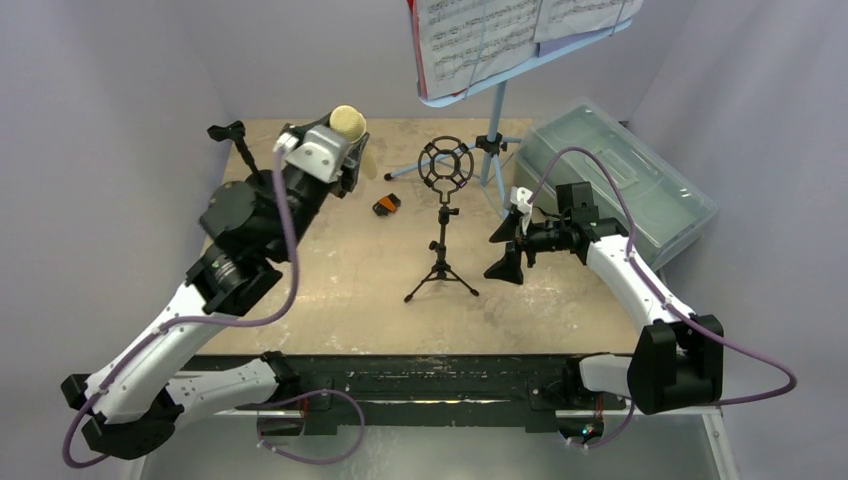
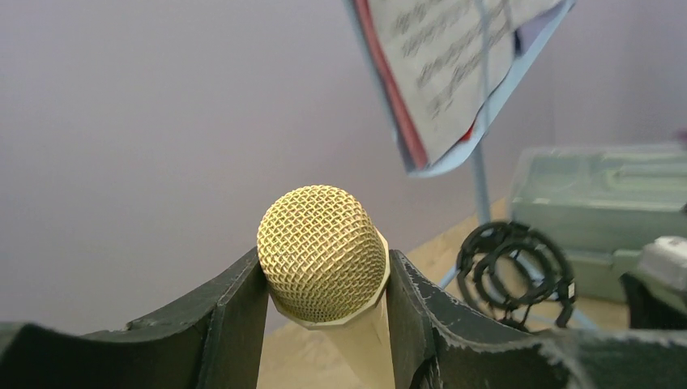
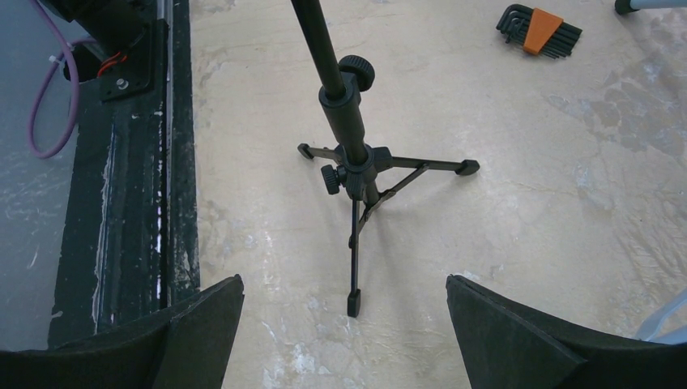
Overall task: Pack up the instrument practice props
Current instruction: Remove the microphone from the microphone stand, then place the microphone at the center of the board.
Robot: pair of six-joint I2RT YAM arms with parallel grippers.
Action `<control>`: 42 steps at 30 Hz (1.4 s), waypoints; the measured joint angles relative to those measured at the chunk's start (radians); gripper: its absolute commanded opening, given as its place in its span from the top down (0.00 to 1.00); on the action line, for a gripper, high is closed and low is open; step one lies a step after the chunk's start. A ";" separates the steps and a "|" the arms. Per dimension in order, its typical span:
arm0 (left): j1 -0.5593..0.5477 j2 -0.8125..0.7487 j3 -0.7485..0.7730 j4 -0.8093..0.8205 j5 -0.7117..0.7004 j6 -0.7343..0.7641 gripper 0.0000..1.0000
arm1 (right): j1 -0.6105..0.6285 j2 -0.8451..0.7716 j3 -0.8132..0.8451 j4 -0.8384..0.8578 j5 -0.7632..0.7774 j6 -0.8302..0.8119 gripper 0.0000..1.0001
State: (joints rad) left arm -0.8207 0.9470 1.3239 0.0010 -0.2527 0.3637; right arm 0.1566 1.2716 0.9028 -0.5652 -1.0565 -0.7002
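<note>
My left gripper (image 1: 345,152) is shut on a beige microphone (image 1: 348,122), raised above the table's back left; its gold mesh head (image 2: 322,251) sticks out between the jaws. A black microphone tripod (image 1: 441,255) with a ring mount (image 1: 444,163) stands mid-table. My right gripper (image 1: 505,252) hangs open just right of the tripod, nothing between its fingers. In the right wrist view the tripod's legs (image 3: 356,162) lie ahead of the open gripper (image 3: 344,284). The light-blue music rack (image 1: 497,110) stands at the back with music sheets (image 1: 480,35) on it.
A translucent grey-green box (image 1: 620,185) with its lid shut sits at the back right, close to my right arm. An orange-and-black hex key set (image 1: 386,205) lies left of the tripod. A black clip on a thin pole (image 1: 228,132) stands at the far back left.
</note>
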 measured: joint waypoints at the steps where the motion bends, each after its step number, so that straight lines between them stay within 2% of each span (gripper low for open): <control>1: 0.000 0.015 -0.009 -0.017 -0.046 0.006 1.00 | 0.000 0.000 0.000 0.000 0.000 0.000 0.01; 6: 0.031 0.116 -0.073 -0.084 -0.206 0.017 1.00 | 0.000 0.010 0.000 0.000 0.001 0.000 0.01; 14: 0.372 0.262 -0.143 -0.207 -0.120 -0.121 1.00 | 0.000 0.018 0.000 0.000 0.016 0.000 0.01; 16: 0.415 0.300 -0.143 -0.214 -0.098 -0.147 1.00 | 0.000 0.018 0.000 0.000 0.018 0.000 0.01; 26: 0.509 0.581 -0.144 -0.235 -0.068 -0.228 1.00 | 0.000 0.018 0.000 0.000 0.018 0.000 0.01; 37: 0.599 0.708 -0.130 -0.221 -0.079 -0.279 1.00 | 0.000 0.044 0.001 -0.003 0.019 0.000 0.01; 42: 0.648 0.892 -0.027 -0.253 -0.100 -0.330 0.92 | 0.000 0.045 0.001 -0.004 0.019 0.000 0.01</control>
State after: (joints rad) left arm -0.1730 1.8385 1.2968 -0.2516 -0.3531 0.0341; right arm 0.1566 1.3167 0.9039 -0.5690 -1.0378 -0.7002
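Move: The left gripper already holds the cream microphone by its head, high over the table. The free spot just right of the green microphone lies some 50 cm below, about 14 cm ahead and 16 cm left. At that same depth, the green microphone is about 16 cm ahead and 22 cm left, and the orange hex-key set 17 cm ahead and 1 cm right. From the idle right gripper, the spot is about 14 cm ahead, 40 cm left and 15 cm lower. Bring the left gripper down a good 40 cm in one quick sweep, also some 20 cm forward and, after the first stretch, about 17 cm left, towards the spot beside the green microphone. As it sinks, tip the fingers from slightly upward to about 40 degrees below level and turn them counter-clockwise; keep the grip on the microphone's head, its handle trailing towards the base. ##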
